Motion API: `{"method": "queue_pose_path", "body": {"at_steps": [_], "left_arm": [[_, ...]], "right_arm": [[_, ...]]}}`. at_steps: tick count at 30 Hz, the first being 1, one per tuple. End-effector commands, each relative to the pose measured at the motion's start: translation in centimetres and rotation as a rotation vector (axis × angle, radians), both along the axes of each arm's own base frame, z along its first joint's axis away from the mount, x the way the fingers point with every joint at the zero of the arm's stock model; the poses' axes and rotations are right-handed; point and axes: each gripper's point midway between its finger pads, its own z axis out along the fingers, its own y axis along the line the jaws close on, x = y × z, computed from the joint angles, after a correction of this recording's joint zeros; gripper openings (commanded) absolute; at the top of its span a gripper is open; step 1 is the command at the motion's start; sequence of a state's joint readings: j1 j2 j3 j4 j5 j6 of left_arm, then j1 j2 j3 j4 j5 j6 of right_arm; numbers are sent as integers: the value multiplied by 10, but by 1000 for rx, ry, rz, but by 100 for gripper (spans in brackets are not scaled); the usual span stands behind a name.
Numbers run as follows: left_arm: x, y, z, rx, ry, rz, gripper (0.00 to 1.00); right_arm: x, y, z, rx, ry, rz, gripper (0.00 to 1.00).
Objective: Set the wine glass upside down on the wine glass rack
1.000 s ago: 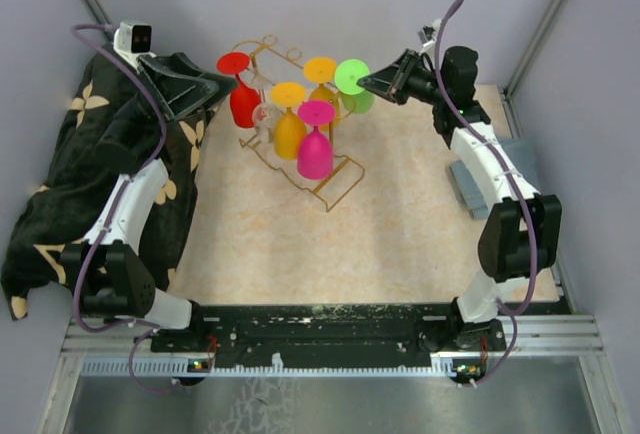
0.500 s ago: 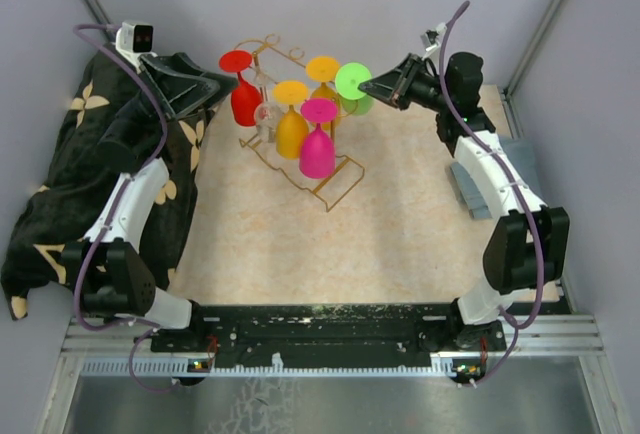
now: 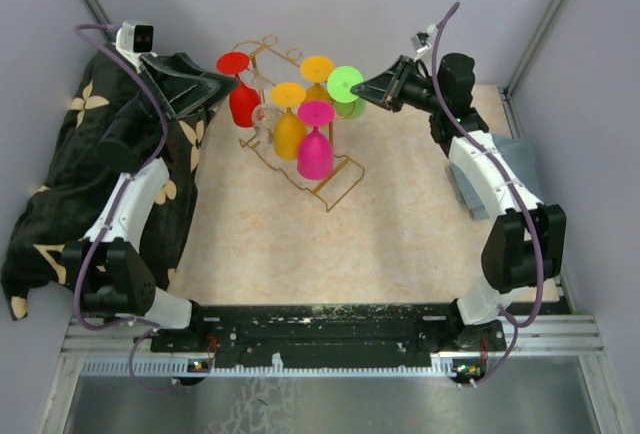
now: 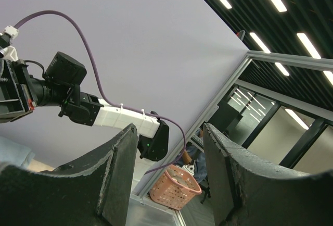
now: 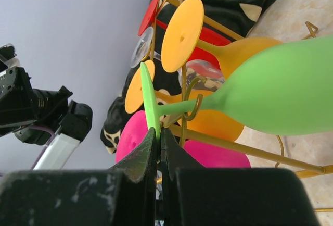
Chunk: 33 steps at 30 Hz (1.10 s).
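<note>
The green wine glass [image 3: 346,80] hangs foot-up at the right rear of the gold wire wine glass rack [image 3: 327,194]. My right gripper [image 3: 364,85] is shut on the rim of its flat foot. In the right wrist view the right gripper [image 5: 158,132] pinches the thin green foot [image 5: 149,98]. There the green stem passes through a gold hook of the rack [image 5: 193,112], and the bowl [image 5: 281,96] reaches right. My left gripper [image 3: 224,83] is raised at the rack's left, open and holding nothing, and is also seen as the left gripper [image 4: 169,132].
Red [image 3: 243,102], orange [image 3: 290,130] and pink [image 3: 314,154] glasses hang inverted on the rack, with another orange one [image 3: 320,68] behind. A black flowered cloth [image 3: 60,184] covers the left side. A grey block [image 3: 466,190] lies by the right arm.
My right gripper has carried the green glass slightly left, closer into the rack. The left arm has not moved.
</note>
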State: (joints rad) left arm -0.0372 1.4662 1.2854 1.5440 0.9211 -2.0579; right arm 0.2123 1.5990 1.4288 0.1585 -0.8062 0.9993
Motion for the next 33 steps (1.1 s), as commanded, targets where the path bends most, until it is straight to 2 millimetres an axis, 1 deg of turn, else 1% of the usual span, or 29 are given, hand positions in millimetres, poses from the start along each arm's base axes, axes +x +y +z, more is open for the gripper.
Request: {"method": "queue_pose_path", "body": {"at_steps": [1,10,12,13,14,18,21,22,26,28,33], "left_arm": [[-41,1,-3,-1,-249,1,59],[-41,2,-2,-2,-247,0,59],[-42,1,-2,1,-249,0,59],[-42,1,-2,2,-249,1,59],[-42,1,-1,1,-248,0,59],[-42,1,-1,1,-249,0,59],[-42,1,-2,1,-249,0,59],[-42,1,-2,1,-248,1,59],[-41,2,-3,0,-246,1,59],[-41,1,-4,2,-246,1,59],[-41,0,-5,17,-251,2,60]], "right_arm": [[-2,5,28,25,-85,28,0],[7,7,19,4,-59,24,0],[7,7,19,8,-51,24,0],[14,9,6,4,-18,25,0],[16,9,3,5,-10,25,0],[16,9,5,7,-1,24,1],[14,8,8,7,-6,25,13],[13,8,9,8,-9,24,15],[12,6,9,11,-13,22,21],[3,1,21,24,-35,18,23],[-7,-11,31,44,-50,3,32]]}}
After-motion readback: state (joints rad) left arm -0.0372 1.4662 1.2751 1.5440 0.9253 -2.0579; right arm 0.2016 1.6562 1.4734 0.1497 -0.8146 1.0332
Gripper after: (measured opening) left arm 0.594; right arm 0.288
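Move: The empty ring at the rack's right end, where the green glass held by its foot is going, lies about 2 cm ahead of the right hand, 3 cm to its left and 2 cm below. From that hand, the magenta glass's foot is some 8 cm left and 4 cm back, and the rear orange glass's foot is 8 cm left and 4 cm ahead. From the left hand, the ring is roughly 16 cm ahead, 18 cm right and 18 cm below. The upside-down green glass, still pinched by the rim of its foot, is eased forward about 2 cm and down 1.5 cm onto the end ring by the right hand. Only then do the fingers open, roughly a quarter of their range, and let go of the foot. The hand barely starts to lift and draw off to its right, tips still beside the rim. ##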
